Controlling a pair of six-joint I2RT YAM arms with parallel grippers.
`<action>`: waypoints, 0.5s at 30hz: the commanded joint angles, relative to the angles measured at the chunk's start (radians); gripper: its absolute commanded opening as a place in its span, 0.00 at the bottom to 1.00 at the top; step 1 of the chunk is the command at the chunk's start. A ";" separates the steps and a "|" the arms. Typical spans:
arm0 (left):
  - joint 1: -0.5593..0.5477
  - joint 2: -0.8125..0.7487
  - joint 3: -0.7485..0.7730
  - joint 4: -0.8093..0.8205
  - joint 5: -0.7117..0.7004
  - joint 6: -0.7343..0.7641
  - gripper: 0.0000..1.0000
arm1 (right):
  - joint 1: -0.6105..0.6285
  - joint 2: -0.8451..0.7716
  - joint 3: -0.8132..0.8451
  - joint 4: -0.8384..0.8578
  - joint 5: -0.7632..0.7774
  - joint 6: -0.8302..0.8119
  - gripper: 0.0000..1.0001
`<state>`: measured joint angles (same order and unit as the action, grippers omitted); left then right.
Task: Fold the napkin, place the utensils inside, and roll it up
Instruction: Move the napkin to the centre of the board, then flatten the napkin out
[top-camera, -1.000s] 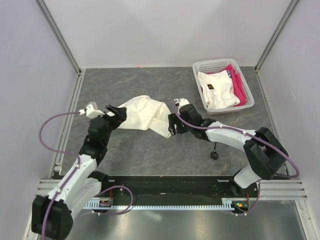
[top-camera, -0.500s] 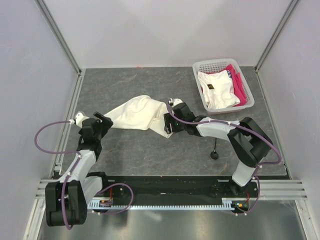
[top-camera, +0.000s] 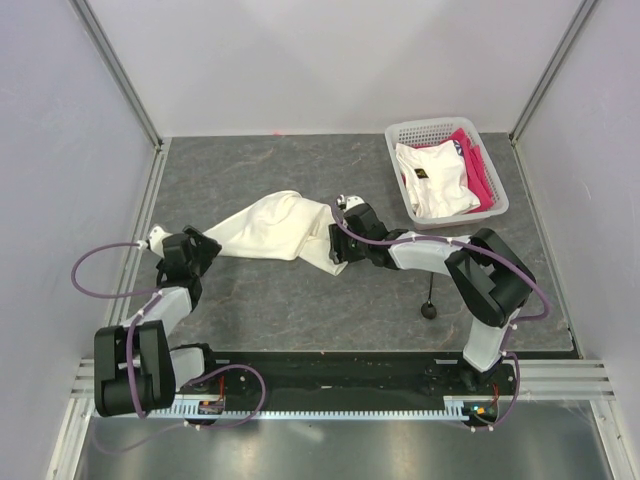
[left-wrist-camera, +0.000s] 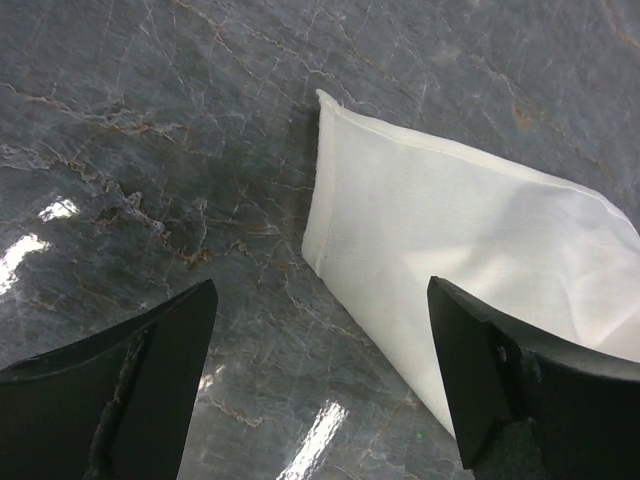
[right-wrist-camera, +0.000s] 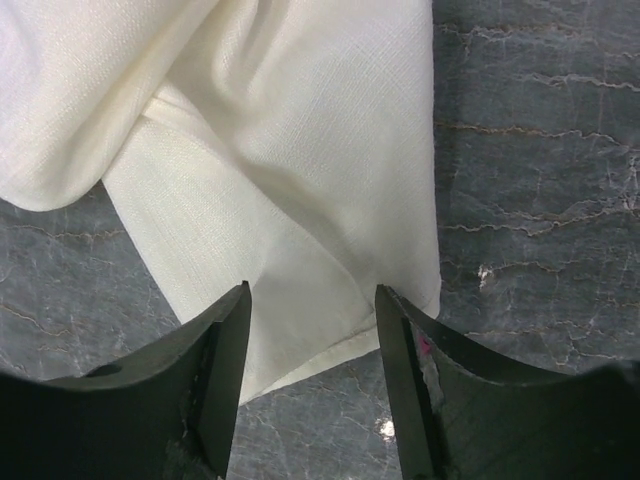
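Observation:
The cream-white napkin (top-camera: 278, 228) lies crumpled and stretched out on the dark table, with a pointed corner (left-wrist-camera: 420, 215) toward the left arm. My left gripper (top-camera: 204, 246) (left-wrist-camera: 320, 385) is open at that corner, with bare table and the napkin's edge between its fingers. My right gripper (top-camera: 340, 246) (right-wrist-camera: 312, 375) is open at the napkin's right end, where its fingers straddle the hemmed edge (right-wrist-camera: 330, 340) without pinching it. The black spoon (top-camera: 429, 303) lies on the table under the right forearm, its bowl toward the near edge.
A white plastic basket (top-camera: 493, 206) at the back right holds a white garment (top-camera: 432, 178) and a pink cloth (top-camera: 478, 172). Grey walls and metal rails enclose the table on the left, right and far sides.
My left gripper has drawn back to the left, and the napkin's left corner now lies stretched out flat. My right gripper has edged left over the napkin's right end, its jaws narrower.

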<state>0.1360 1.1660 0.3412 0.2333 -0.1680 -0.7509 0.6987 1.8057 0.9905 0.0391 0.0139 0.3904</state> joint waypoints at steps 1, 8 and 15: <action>0.013 0.063 0.065 0.073 0.038 -0.039 0.87 | -0.004 0.004 0.036 0.033 -0.012 0.016 0.55; 0.014 0.115 0.093 0.138 0.050 -0.036 0.42 | -0.011 0.003 0.042 0.031 -0.049 0.002 0.24; 0.014 0.129 0.110 0.236 0.094 -0.021 0.02 | -0.031 -0.075 0.036 0.018 -0.051 -0.013 0.00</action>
<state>0.1448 1.3014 0.4137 0.3618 -0.0937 -0.7788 0.6823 1.8057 0.9981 0.0441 -0.0227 0.3889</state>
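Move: The left end of the napkin lies roughly 3 cm ahead of the left hand, about 1 cm to its left and just below. The right hand is right over the napkin's near-right corner, about 1 cm above the cloth. From the right hand, the black ladle lies about 18 cm right and 10 cm back, and the basket some 23 cm right and 18 cm ahead. Right fingers shut in place, pinching the napkin's near-right corner; left fingers shut, sliding 4 cm forward over its left end. ##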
